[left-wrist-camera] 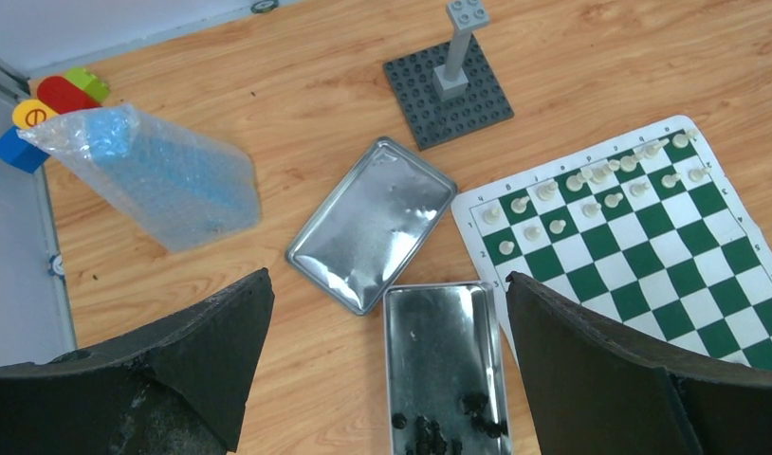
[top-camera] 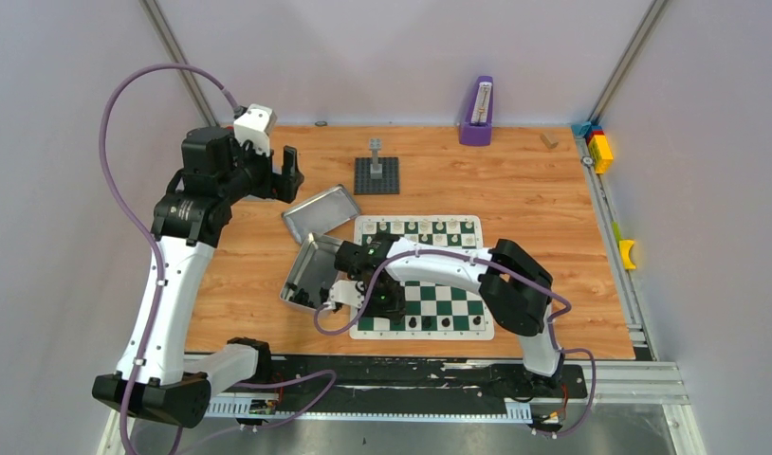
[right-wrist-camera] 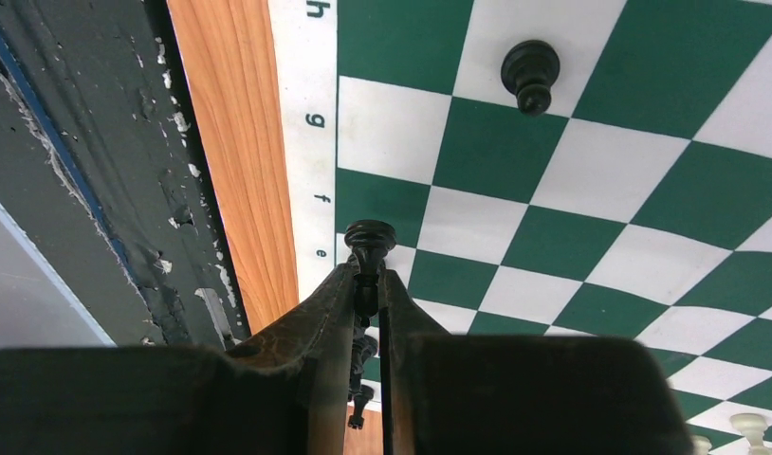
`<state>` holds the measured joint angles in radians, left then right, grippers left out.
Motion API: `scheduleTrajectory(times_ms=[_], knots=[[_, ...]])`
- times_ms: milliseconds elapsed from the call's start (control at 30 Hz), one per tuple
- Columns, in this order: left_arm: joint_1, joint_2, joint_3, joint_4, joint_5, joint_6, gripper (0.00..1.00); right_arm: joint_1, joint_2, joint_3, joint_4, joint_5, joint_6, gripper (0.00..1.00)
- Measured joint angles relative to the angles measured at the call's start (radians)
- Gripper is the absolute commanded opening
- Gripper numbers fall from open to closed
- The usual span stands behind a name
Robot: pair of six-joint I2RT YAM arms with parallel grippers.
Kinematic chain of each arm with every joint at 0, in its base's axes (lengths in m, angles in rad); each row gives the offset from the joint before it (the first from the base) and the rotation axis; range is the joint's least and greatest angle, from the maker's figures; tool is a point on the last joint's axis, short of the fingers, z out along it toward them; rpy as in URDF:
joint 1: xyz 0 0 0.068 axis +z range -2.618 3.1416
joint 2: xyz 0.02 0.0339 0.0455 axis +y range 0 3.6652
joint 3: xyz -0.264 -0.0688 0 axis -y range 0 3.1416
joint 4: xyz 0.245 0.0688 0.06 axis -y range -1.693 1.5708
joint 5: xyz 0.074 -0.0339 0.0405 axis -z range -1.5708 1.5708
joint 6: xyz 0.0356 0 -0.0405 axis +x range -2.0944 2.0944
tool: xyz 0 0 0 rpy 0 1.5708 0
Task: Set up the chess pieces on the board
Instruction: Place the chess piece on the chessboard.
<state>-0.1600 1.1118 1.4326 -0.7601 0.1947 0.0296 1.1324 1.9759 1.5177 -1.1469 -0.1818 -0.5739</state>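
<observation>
The board (top-camera: 455, 305) lies mid-table, green and white checks. Cream-white chess pieces (top-camera: 425, 227) fill its far rows and a few black ones (top-camera: 430, 323) stand on the near row. My right gripper (right-wrist-camera: 366, 280) is shut on a black chess piece (right-wrist-camera: 370, 234), held low over the board's lettered edge near the near left corner (top-camera: 387, 301). Another black piece (right-wrist-camera: 530, 71) stands free on a square beyond. My left gripper (left-wrist-camera: 389, 275) hangs open and holds nothing, high up behind the silver tin (left-wrist-camera: 444, 351), where several black pieces (left-wrist-camera: 449, 431) lie.
The tin's lid (left-wrist-camera: 373, 223) lies beside the tin, left of the board. A grey brick tower on a dark baseplate (top-camera: 376, 173) stands behind. A plastic bag (left-wrist-camera: 155, 175) and coloured blocks (left-wrist-camera: 50, 104) show in the left wrist view; a purple holder (top-camera: 477, 114) stands at the back.
</observation>
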Motion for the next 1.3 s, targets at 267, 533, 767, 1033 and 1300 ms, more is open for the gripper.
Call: scheduleTrajectory(times_ms=[267, 533, 767, 1033, 1300], knots=[[0.000, -0.021, -0.011, 0.000, 0.006, 0.003, 1.00, 0.018, 0.030, 0.002, 0.000, 0.009, 0.001, 0.00], [0.000, -0.023, -0.011, 0.001, 0.010, 0.003, 1.00, 0.024, 0.040, 0.002, 0.000, 0.020, 0.003, 0.03], [0.000, -0.023, -0.011, 0.001, 0.012, 0.003, 1.00, 0.025, 0.052, 0.004, -0.004, 0.028, 0.006, 0.10], [0.000, -0.023, -0.011, 0.001, 0.013, 0.004, 1.00, 0.026, 0.060, 0.009, -0.005, 0.034, 0.016, 0.28], [0.000, -0.023, -0.013, 0.001, 0.013, 0.010, 1.00, 0.026, 0.064, 0.016, 0.000, 0.035, 0.031, 0.44]])
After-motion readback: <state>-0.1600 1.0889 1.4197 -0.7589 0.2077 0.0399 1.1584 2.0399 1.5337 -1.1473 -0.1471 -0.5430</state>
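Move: The right hand still holds a black chess piece, hovering almost straight over the green f1 square, with the board about 5 cm below the hand point. The tall black piece on e1 stands roughly 3 cm to the hand's right and level with it; the black pawn on h2 is some 6 cm left and 3 cm ahead. From the left hand, f1 lies about 22 cm to the right, 18 cm back and 34 cm below. The pinched black piece is set base-down on f1: the right hand eases it slowly down by about 1.5 cm, beside the row of standing pieces, with only a few degrees of tilt. Nearly stopped there, it opens its fingers part way, to roughly two fifths, and lets go of the piece, staying low around it. ##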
